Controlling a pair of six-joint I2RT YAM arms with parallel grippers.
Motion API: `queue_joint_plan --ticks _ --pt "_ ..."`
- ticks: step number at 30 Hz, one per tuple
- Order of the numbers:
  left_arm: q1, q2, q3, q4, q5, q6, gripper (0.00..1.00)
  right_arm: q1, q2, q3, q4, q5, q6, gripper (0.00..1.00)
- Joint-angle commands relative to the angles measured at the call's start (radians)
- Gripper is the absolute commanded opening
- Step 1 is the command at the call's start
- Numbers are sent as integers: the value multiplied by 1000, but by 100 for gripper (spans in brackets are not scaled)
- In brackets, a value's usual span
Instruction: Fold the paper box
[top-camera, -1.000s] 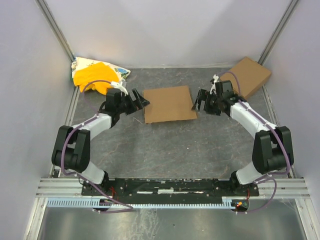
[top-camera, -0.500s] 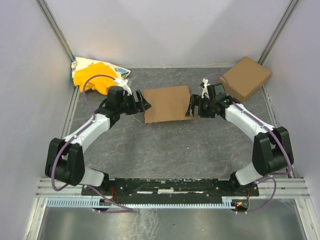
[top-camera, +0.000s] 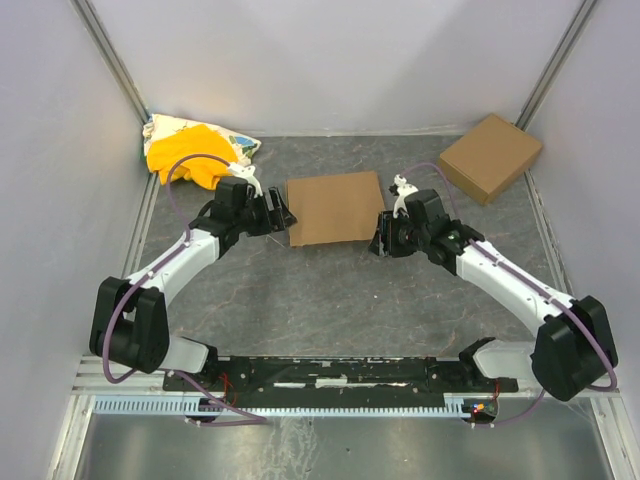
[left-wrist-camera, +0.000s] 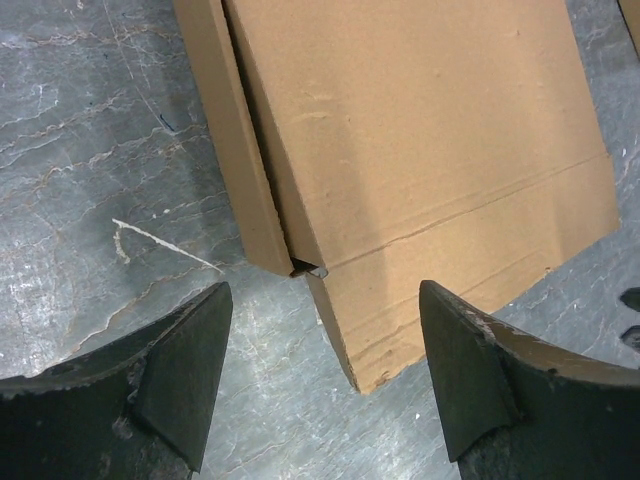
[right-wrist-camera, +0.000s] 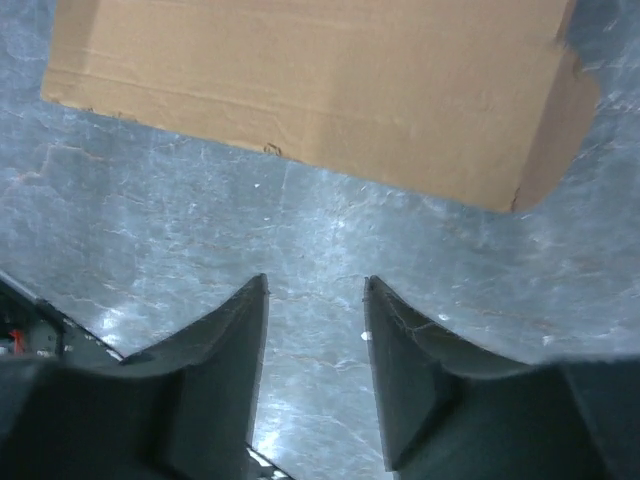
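The paper box (top-camera: 336, 207) lies flat in the middle of the table, thin and brown. In the left wrist view one long side flap (left-wrist-camera: 228, 150) is lifted off the box's panel (left-wrist-camera: 420, 150). My left gripper (top-camera: 283, 213) is at the box's left edge, jaws open. A corner of the box sits in the gap of the left gripper (left-wrist-camera: 325, 290), and neither finger touches it. My right gripper (top-camera: 382, 237) hovers just off the box's near right corner. In its wrist view the right gripper (right-wrist-camera: 316, 282) has a narrow gap with only bare table in it, short of the box (right-wrist-camera: 320, 90).
A second brown cardboard box (top-camera: 490, 157) sits at the back right against the wall. A yellow-and-white cloth bundle (top-camera: 190, 150) lies at the back left. Grey walls close in both sides, and the table (top-camera: 330, 290) is dark marbled stone.
The right gripper has moved slightly inward, and the left is still at the box's left edge. The right arm has drawn back and its jaws have narrowed a lot. The left jaws have narrowed slightly.
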Motion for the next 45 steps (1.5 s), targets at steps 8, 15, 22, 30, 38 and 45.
queue_joint_plan --ticks 8,15,22,30,38,45 --pt "2 -14 -4 63 20 12 82 22 62 -215 595 -97 398 81" --pt "2 -4 -8 71 30 6 82 21 140 -233 755 -31 531 88" --pt "2 16 -12 87 72 -9 81 21 186 -238 843 -11 594 89" --pt "1 73 -2 90 92 -21 81 22 181 -224 880 -29 596 89" --pt "1 113 18 93 89 -18 80 21 190 -176 846 -65 574 89" --pt "0 109 20 78 93 -8 80 21 170 -97 629 -176 450 85"
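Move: The lid's front-left corner lies almost straight under my left hand, some 2 cm to its right and 7 cm down. The front flap's middle is about 11 cm to that hand's right, level with it fore and aft, and 8 cm below. From my right hand the flap's middle is roughly 6 cm ahead, 7 cm left and 8 cm down; the lid's front-right corner is 6 cm ahead and 3 cm right. My right hand opens its fingers wide as it dips about 3 cm and swings left, then goes forward and left to the front flap, climbing back to its starting height and rolling some 35 degrees, left side up. My left hand waits, fingers open, then sinks about 3.5 cm and drifts a little right beside the front-left corner. I can't see either hand touching cardboard. ##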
